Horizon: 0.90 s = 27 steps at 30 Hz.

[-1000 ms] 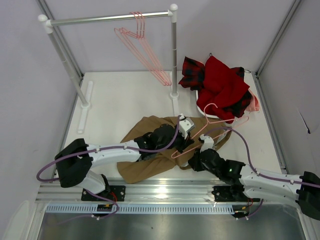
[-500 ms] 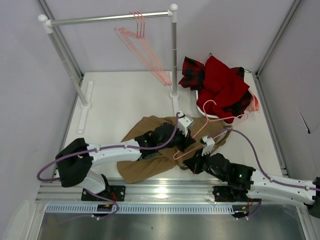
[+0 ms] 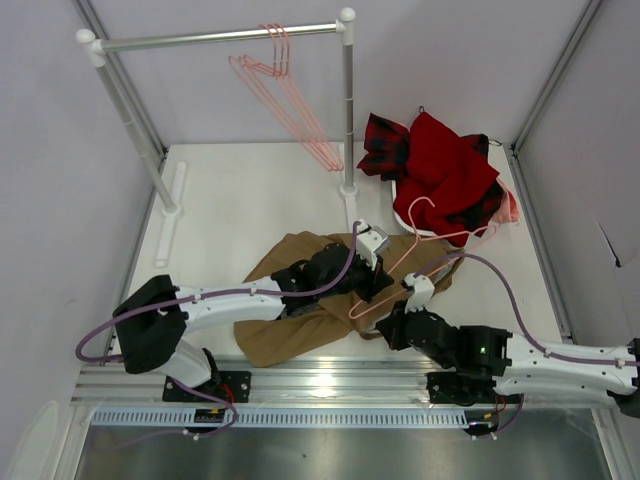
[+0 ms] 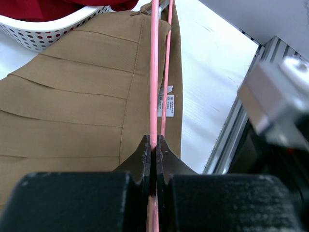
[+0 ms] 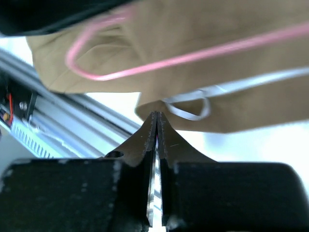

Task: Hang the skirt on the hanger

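Observation:
The tan skirt (image 3: 290,305) lies crumpled on the white table in front of both arms. A pink hanger (image 3: 410,216) rests across it, hook pointing toward the basket. My left gripper (image 3: 378,283) is shut on one wire of the hanger (image 4: 154,72), and the skirt (image 4: 72,96) spreads out beyond its tips (image 4: 153,141). My right gripper (image 3: 394,322) is shut, its tips (image 5: 156,115) empty just over the skirt's (image 5: 203,29) near edge beside a white ribbon loop (image 5: 190,110). A rounded corner of the hanger (image 5: 96,75) lies on the cloth above it.
A clothes rail (image 3: 220,38) on white posts stands at the back with several spare pink hangers (image 3: 290,100). A white basket (image 4: 43,36) at the right holds a red garment (image 3: 445,165) and plaid cloth (image 3: 385,140). A metal rail (image 5: 63,111) runs along the table's near edge.
My right gripper closed from slightly open and shifted a little at the skirt's near edge. The hanger's hook end rose slightly toward the basket. The left gripper kept its hold.

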Motion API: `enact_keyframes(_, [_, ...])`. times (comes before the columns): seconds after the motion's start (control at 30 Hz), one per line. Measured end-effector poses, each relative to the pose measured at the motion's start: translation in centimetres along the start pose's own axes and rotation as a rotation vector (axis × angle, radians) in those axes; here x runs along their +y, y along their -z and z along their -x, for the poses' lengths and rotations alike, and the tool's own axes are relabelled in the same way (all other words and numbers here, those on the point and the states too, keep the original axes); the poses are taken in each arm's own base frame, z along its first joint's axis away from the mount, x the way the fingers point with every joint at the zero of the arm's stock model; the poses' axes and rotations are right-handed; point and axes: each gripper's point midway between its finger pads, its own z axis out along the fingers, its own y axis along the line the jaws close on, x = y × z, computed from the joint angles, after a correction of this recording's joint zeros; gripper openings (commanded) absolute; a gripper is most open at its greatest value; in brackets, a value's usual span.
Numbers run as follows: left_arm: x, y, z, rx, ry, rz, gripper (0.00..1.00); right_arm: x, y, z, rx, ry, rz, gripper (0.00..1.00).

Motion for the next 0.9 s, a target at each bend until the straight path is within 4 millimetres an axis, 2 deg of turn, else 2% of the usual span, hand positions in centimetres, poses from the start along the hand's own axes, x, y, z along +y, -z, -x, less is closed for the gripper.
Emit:
enact_keyframes(0.03, [0.0, 0.0, 0.0, 0.0, 0.0, 0.0, 0.0, -0.7, 0.2, 0.0, -0.004, -0.024, -0.024, 0.14])
enact_keyframes(0.13, [0.0, 0.0, 0.0, 0.0, 0.0, 0.0, 0.0, -2.3, 0.3, 0.0, -0.019, -0.098, -0.064, 0.25])
enact_keyframes(0.33, [0.0, 0.0, -0.1, 0.003, -0.002, 0.001, 0.0, -6.3, -0.7, -1.2, -0.006, -0.235, -0.195, 0.33])
enact_keyframes(0.47, [0.1, 0.0, -0.1, 0.005, -0.002, 0.002, 0.0, -7.8, -1.5, -2.0, 0.04, -0.282, -0.258, 0.36])
enact_keyframes(0.57, [0.1, 0.0, -0.1, 0.006, -0.005, 0.003, 0.0, -7.8, -2.1, -2.5, 0.075, -0.296, -0.263, 0.39])
enact_keyframes(0.77, [0.1, 0.0, -0.1, 0.006, -0.005, 0.002, 0.0, -6.1, -2.6, -2.4, 0.095, -0.315, -0.187, 0.41])
enact_keyframes(0.9, [0.1, -0.1, -0.3, 0.009, -0.005, 0.003, 0.0, -5.7, -2.7, -2.9, 0.109, -0.327, -0.159, 0.41])
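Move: Below the shut right fingers, about 10 cm down, some 3 cm ahead and 2 cm to the right, lies the white loop at the skirt's opening. The hanger's near corner is roughly 5 cm ahead and 8 cm left of the right hand, about 2 cm higher; the left gripper is about 8 cm ahead, 3 cm left and 6 cm up. From the left hand the loop lies some 5 cm back, 4 cm right and 15 cm down. Swinging out to its right by about 5 cm while dropping some 6 cm and edging forward, the right hand then comes back left a couple of centimetres over the skirt's white loop. Its fingers open from nearly shut to a bit under half, and the wrist tips down about 15 degrees and turns slightly clockwise. The left hand stays in place, keeping its pinch on the hanger. ##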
